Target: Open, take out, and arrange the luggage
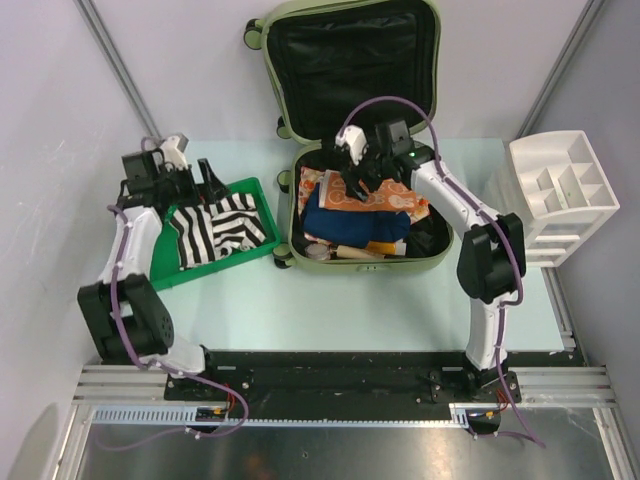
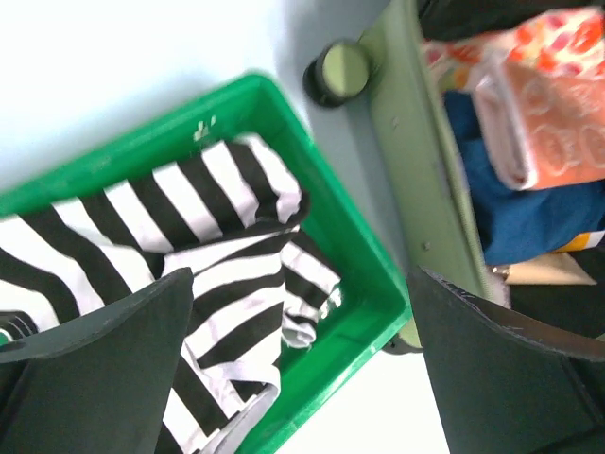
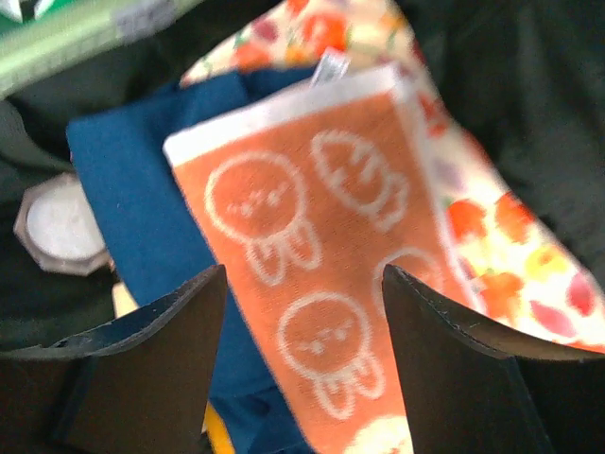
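The luggage (image 1: 372,266) lies open at the table's far middle, lid back, black lining showing. Its lower shell holds an orange towel (image 3: 312,218) with white figures, a floral cloth (image 3: 492,236) and a blue cloth (image 3: 132,170). My right gripper (image 1: 360,168) hovers open just above the orange towel, a finger on either side of it in the right wrist view (image 3: 302,274). My left gripper (image 1: 198,183) stands wide open above a black-and-white striped garment (image 2: 142,227) that lies in the green tray (image 2: 350,246), left of the luggage wall (image 2: 425,170). Nothing is between either pair of fingers.
A white compartmented organizer (image 1: 560,190) stands at the table's right edge. A small round jar (image 3: 61,222) sits in the luggage beside the blue cloth. A luggage wheel (image 2: 338,71) is close to the tray's corner. Grey walls close in the left and right sides.
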Controlling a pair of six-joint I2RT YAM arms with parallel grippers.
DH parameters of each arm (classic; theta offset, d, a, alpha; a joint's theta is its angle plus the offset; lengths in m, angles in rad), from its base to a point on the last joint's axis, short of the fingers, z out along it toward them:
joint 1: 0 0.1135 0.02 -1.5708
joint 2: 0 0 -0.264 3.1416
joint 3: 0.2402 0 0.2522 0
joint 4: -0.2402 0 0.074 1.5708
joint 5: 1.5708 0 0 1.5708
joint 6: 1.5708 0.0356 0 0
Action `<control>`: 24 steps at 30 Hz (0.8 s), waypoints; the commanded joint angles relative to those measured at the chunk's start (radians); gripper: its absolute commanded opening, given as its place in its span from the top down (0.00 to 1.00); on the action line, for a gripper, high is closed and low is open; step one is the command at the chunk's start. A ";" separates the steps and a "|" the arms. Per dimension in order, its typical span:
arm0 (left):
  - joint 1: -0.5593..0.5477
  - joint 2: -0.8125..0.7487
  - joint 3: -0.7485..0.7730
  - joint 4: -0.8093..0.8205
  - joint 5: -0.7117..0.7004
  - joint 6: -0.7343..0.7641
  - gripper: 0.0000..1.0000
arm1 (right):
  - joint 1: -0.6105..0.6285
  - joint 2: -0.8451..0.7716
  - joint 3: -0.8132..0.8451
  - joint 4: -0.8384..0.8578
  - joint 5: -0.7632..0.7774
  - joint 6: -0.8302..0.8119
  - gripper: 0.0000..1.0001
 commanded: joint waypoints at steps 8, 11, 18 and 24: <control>-0.041 -0.192 0.121 0.058 -0.081 -0.042 0.00 | 0.094 0.081 -0.094 0.014 0.109 -0.139 0.29; -0.042 -0.243 0.103 0.118 -0.097 -0.075 0.00 | 0.093 0.097 -0.093 0.041 0.128 -0.142 0.39; -0.079 -0.211 0.126 0.124 -0.002 -0.034 0.00 | 0.063 0.081 -0.070 0.048 0.063 -0.122 0.75; -0.286 -0.125 0.132 0.119 -0.068 -0.045 0.00 | 0.037 0.055 -0.050 0.005 -0.013 -0.120 0.69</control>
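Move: The orange towel's middle lies roughly 9 cm below the right gripper, some 2 cm to its right and 1 cm ahead. The blue cloth is about 6 cm back, 4 cm left and 11 cm down. The round jar sits 13 cm back, 10 cm left, the yellow item 12 cm back, 6 cm right, both some 14 cm down. From the left gripper the towel is about 37 cm right, 2 cm back and 7 cm lower; the striped cloth is 9 cm back, 1 cm right and 15 cm below. Lower the open right gripper about 8 cm onto the towel in the suitcase, easing slightly back and left, then close the fingers to pinch a fold of its near-left part. Meanwhile lift the empty, open left gripper some 13 cm away from the striped cloth in the tray, tipping its fingers up, then swing it right towards the suitcase. ##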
